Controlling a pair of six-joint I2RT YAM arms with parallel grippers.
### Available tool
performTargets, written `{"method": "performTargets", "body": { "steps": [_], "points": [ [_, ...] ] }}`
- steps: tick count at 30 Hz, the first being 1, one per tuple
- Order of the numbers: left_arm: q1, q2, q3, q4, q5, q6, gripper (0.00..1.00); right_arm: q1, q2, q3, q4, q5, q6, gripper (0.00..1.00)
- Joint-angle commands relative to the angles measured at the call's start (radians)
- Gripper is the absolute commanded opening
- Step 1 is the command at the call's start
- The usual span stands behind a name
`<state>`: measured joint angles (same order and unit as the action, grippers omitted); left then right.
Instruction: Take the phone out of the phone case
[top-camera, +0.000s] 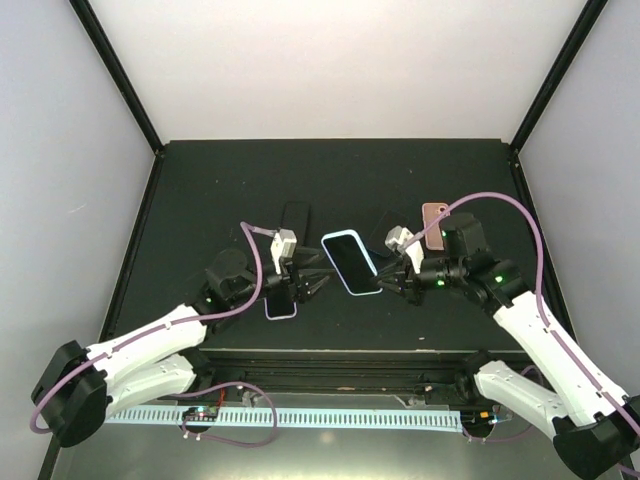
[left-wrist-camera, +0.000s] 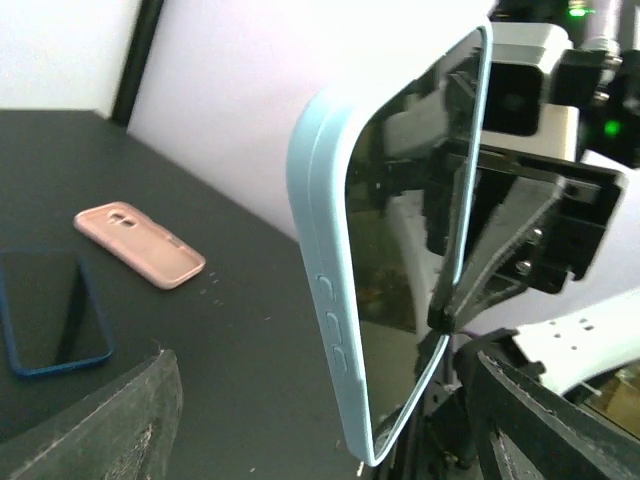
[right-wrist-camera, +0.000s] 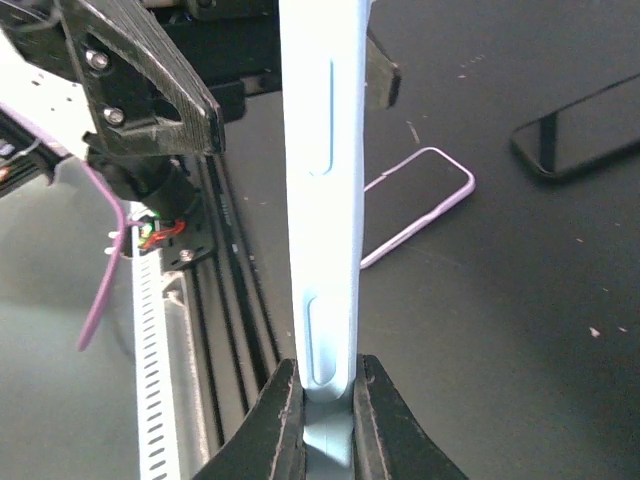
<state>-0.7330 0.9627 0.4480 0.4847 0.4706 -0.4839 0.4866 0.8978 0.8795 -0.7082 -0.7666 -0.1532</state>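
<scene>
A phone in a light blue case (top-camera: 350, 262) is held up on edge above the table's middle. My right gripper (top-camera: 388, 281) is shut on its right end; in the right wrist view both fingers (right-wrist-camera: 282, 420) clamp the case's edge (right-wrist-camera: 325, 200). My left gripper (top-camera: 316, 281) is open at the phone's left end. In the left wrist view its fingers (left-wrist-camera: 110, 420) stand wide apart, with the case's corner (left-wrist-camera: 330, 300) between them and touching neither. The dark screen (left-wrist-camera: 410, 230) faces right there.
A purple-cased phone (top-camera: 280, 305) lies under the left gripper and also shows in the right wrist view (right-wrist-camera: 420, 205). A black phone (top-camera: 296, 215), a pink case (top-camera: 435, 225) and a dark blue-cased phone (left-wrist-camera: 50, 315) lie further back. The table's front rail (top-camera: 330, 415) is near.
</scene>
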Motion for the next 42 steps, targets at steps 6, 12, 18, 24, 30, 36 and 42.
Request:
{"method": "performTargets", "body": {
  "steps": [6, 12, 18, 24, 30, 36, 42],
  "points": [
    [0.006, 0.104, -0.01, 0.413, 0.229, -0.144, 0.67, -0.001, 0.027, 0.088, -0.035, -0.163, -0.037, 0.01],
    [0.005, 0.162, 0.018, 0.468, 0.285, -0.15, 0.48, -0.002, 0.055, 0.094, -0.024, -0.176, -0.017, 0.01],
    [0.006, 0.206, 0.041, 0.52, 0.329, -0.166, 0.31, -0.002, 0.059, 0.089, -0.019, -0.173, -0.013, 0.01],
    [0.005, 0.252, 0.044, 0.621, 0.352, -0.211, 0.24, -0.001, 0.055, 0.078, -0.012, -0.172, -0.009, 0.01],
    [0.004, 0.272, 0.065, 0.644, 0.362, -0.234, 0.25, -0.002, 0.055, 0.064, -0.002, -0.181, -0.007, 0.01],
    [0.004, 0.281, 0.101, 0.599, 0.379, -0.221, 0.2, -0.002, 0.052, 0.059, 0.011, -0.157, -0.003, 0.01],
    [0.004, 0.281, 0.111, 0.598, 0.394, -0.227, 0.09, -0.001, 0.057, 0.063, 0.01, -0.16, -0.005, 0.01]
  ]
}}
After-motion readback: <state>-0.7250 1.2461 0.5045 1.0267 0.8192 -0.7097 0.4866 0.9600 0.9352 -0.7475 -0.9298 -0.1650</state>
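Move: The phone in its light-blue phone case, still held by the right hand, has its middle about 8 cm to the left hand's right, 2 cm back and 1 cm higher. The purple-rimmed phone lies 10 cm left, 1 cm ahead and 22 cm below; the bare phone is 17 cm ahead, 17 cm right, equally low. From the right hand, the cased phone's middle is some 6 cm left, 4 cm ahead and 3 cm up. Left hand rises about 4 cm, also right and back, turns clockwise, and pinches the held phone case's left edge. ##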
